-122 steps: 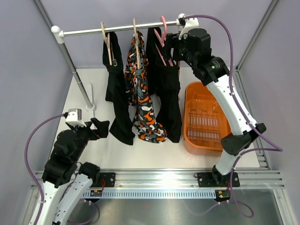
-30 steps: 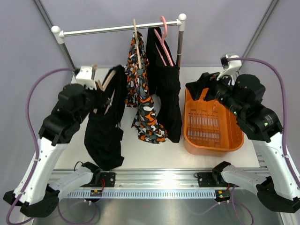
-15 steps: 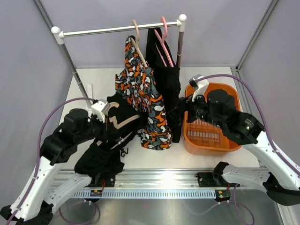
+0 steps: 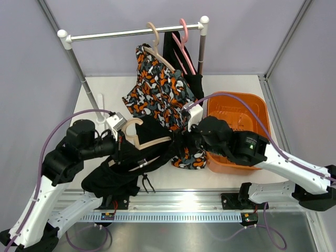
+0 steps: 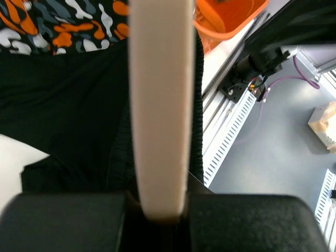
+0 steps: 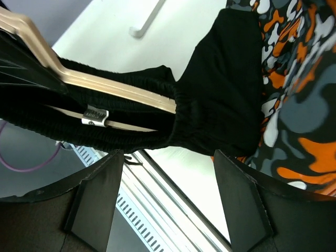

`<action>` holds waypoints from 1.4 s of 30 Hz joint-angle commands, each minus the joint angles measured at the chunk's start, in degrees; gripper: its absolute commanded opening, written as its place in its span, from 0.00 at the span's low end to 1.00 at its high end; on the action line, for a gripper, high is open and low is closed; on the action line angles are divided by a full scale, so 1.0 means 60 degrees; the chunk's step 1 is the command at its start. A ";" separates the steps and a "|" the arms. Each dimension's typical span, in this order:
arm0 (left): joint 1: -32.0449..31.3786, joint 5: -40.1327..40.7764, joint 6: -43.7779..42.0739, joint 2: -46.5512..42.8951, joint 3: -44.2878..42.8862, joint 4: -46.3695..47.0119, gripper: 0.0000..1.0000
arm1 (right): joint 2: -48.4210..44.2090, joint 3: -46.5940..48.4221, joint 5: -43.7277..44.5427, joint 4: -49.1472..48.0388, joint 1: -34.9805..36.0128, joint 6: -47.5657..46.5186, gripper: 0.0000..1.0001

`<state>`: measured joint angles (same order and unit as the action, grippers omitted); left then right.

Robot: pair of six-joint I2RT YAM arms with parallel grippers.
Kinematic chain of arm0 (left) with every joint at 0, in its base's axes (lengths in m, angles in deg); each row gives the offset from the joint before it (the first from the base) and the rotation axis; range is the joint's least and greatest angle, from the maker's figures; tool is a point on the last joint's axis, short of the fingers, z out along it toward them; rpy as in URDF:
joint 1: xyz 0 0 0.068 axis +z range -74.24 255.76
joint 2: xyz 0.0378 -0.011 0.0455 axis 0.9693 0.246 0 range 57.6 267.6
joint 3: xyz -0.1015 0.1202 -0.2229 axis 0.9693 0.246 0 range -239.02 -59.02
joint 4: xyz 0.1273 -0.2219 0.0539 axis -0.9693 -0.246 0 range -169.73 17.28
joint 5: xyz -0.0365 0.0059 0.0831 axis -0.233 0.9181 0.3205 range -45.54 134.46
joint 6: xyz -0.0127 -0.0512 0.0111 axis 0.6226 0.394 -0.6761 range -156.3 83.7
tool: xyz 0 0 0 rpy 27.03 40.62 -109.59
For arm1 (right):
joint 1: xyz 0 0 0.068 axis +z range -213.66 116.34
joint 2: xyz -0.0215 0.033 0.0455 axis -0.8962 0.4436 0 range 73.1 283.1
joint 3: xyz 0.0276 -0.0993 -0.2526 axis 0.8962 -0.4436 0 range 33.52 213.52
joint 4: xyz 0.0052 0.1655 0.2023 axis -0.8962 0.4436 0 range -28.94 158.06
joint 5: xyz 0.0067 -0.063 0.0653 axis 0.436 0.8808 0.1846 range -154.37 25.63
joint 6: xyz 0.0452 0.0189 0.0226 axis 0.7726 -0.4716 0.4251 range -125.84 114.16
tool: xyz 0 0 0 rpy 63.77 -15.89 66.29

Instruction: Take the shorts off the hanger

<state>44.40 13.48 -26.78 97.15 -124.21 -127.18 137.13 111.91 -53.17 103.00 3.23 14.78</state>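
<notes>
My left gripper (image 4: 121,140) is shut on the neck of a wooden hanger (image 4: 152,142), well above the table's front left. Black shorts (image 4: 113,176) hang from that hanger by the waistband and bunch on the table. The left wrist view shows the hanger (image 5: 159,105) pinched at my left gripper (image 5: 157,210). My right gripper (image 4: 181,146) is open at the hanger's right end. In the right wrist view its jaws (image 6: 168,153) stand wide just below the black waistband (image 6: 173,131), apart from it. Patterned shorts (image 4: 157,92) and other black shorts (image 4: 176,58) hang from the rail.
An orange basket (image 4: 247,105) stands at the right, partly under my right arm. The white rail (image 4: 105,34) spans the back on two posts. The patterned shorts are pushed out at a slant against my right arm. A metal track (image 4: 178,198) runs along the front edge.
My left arm brought the hanger with the black shorts down and forward. My right arm swung left from over the basket to the hanger's end. The patterned shorts were pushed aside.
</notes>
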 commanded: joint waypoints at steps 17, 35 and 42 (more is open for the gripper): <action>-0.0048 -0.0505 0.0171 0.0176 -0.1293 0.1005 0.00 | 0.1239 0.0807 0.3581 0.0234 0.0409 0.1309 0.49; -0.0048 -0.0798 -0.0195 -0.0966 -0.1557 0.0683 0.00 | 0.0725 0.2023 0.5326 0.1215 -0.2168 0.0387 0.00; -0.0048 -0.1528 0.0025 -0.1713 -0.1616 0.1472 0.00 | 0.0827 0.1701 0.4506 0.0732 -0.2623 0.0181 0.00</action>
<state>44.40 12.03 -27.70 91.10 -130.35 -120.38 143.31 122.71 -33.63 108.22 -8.97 19.46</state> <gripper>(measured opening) 0.060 0.065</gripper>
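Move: My open right hand goes for the right end of the black shorts' waistband, about 3 cm ahead, 2 cm to its left and 2 cm lower. From that hand, the camouflage shorts hang some 13 cm ahead and 6 cm left, slightly lower; the orange basket stands about 15 cm ahead, 27 cm to the right and far below. My left hand already grips the wooden hanger; that waistband end lies roughly 16 cm to its right, level fore and aft and slightly lower. I ease my open right hand forward and down about 3 cm, shut its fingers on the waistband at the hanger's right end, then draw it forward, right and up, away from my left hand, turning clockwise some 30 degrees in all. My left hand keeps its grip on the hanger, rises about 8 cm and tips its fingers upward. ##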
